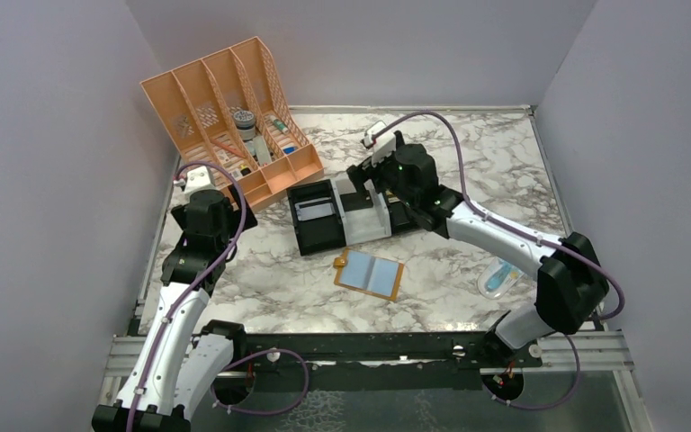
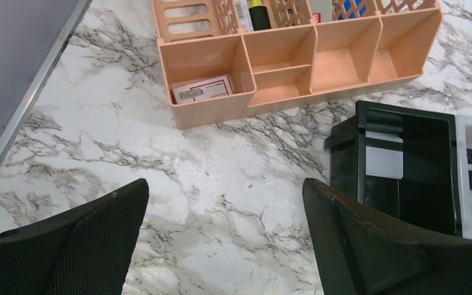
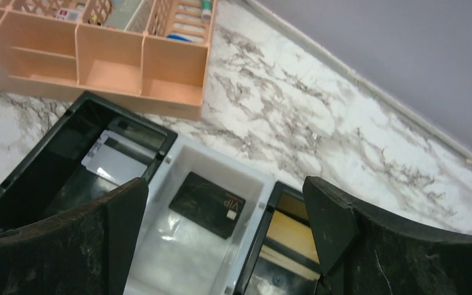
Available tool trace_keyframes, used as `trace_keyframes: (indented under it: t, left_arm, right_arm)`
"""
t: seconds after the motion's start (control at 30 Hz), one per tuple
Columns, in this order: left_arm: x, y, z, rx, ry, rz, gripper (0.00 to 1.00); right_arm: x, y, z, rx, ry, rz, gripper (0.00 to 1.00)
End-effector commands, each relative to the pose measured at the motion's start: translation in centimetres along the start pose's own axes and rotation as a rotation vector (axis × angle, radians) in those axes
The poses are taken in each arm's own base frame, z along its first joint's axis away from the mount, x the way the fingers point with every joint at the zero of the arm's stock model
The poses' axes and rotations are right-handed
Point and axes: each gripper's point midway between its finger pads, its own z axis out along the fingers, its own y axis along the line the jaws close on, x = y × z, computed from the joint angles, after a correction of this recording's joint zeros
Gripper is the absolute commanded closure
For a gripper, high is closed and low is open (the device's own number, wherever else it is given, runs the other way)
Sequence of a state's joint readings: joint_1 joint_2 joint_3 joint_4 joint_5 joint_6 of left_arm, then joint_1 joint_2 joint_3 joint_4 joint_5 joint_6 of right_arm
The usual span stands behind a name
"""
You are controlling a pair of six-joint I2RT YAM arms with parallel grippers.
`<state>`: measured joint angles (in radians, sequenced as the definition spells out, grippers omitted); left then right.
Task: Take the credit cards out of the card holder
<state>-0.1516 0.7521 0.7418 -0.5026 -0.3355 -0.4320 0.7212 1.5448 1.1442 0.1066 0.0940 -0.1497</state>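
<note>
The card holder (image 1: 369, 274) lies open on the marble, tan at the edges with pale blue-grey panels up. My right gripper (image 1: 365, 185) (image 3: 224, 184) hangs open over a row of three bins, nothing between its fingers. Under it a black card (image 3: 209, 203) lies flat in the white bin (image 3: 160, 258). A pale grey card (image 3: 115, 161) (image 2: 384, 161) lies in the left black bin (image 1: 317, 216), and a gold card (image 3: 289, 236) in the right black bin. My left gripper (image 1: 225, 205) (image 2: 224, 184) is open over bare marble, left of the bins.
An orange desk organizer (image 1: 229, 117) (image 2: 295, 67) with small items stands at the back left, close behind the bins. A clear-blue packet (image 1: 499, 277) lies near the right arm's base. Grey walls enclose the table on three sides.
</note>
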Motion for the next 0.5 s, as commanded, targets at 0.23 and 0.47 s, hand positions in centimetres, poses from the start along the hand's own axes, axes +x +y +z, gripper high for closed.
trace_keyframes:
  t: [0.23,0.47]
  left_arm:
    - [-2.2,2.4,-1.0,-0.124,-0.109,-0.075,0.01]
    - [-2.9,2.4,-1.3,-0.135,-0.123,-0.074,0.01]
  right_arm:
    - [4.2,-9.0,-6.2,0.283,-0.033,0.372,0.0]
    - [-0.8,-7.5,-11.1,0.178,-0.152,0.47,0.0]
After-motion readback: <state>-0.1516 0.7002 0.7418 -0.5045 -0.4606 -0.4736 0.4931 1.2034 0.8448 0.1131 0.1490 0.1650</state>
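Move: The card holder lies open and emptied about 16 cm back from the right hand, level with it sideways and roughly 20 cm below. Down in the tray, some 19 cm below that hand, the black card is 1 cm ahead and 3 cm left, the gold card 3 cm ahead and 7 cm right, and the white card 1 cm back and 13 cm left. From the left hand, the holder is around 31 cm right, 6 cm back and 18 cm down. The open right hand swings 13 cm right, away from the white card, dipping then rising; left hand drifts left. ##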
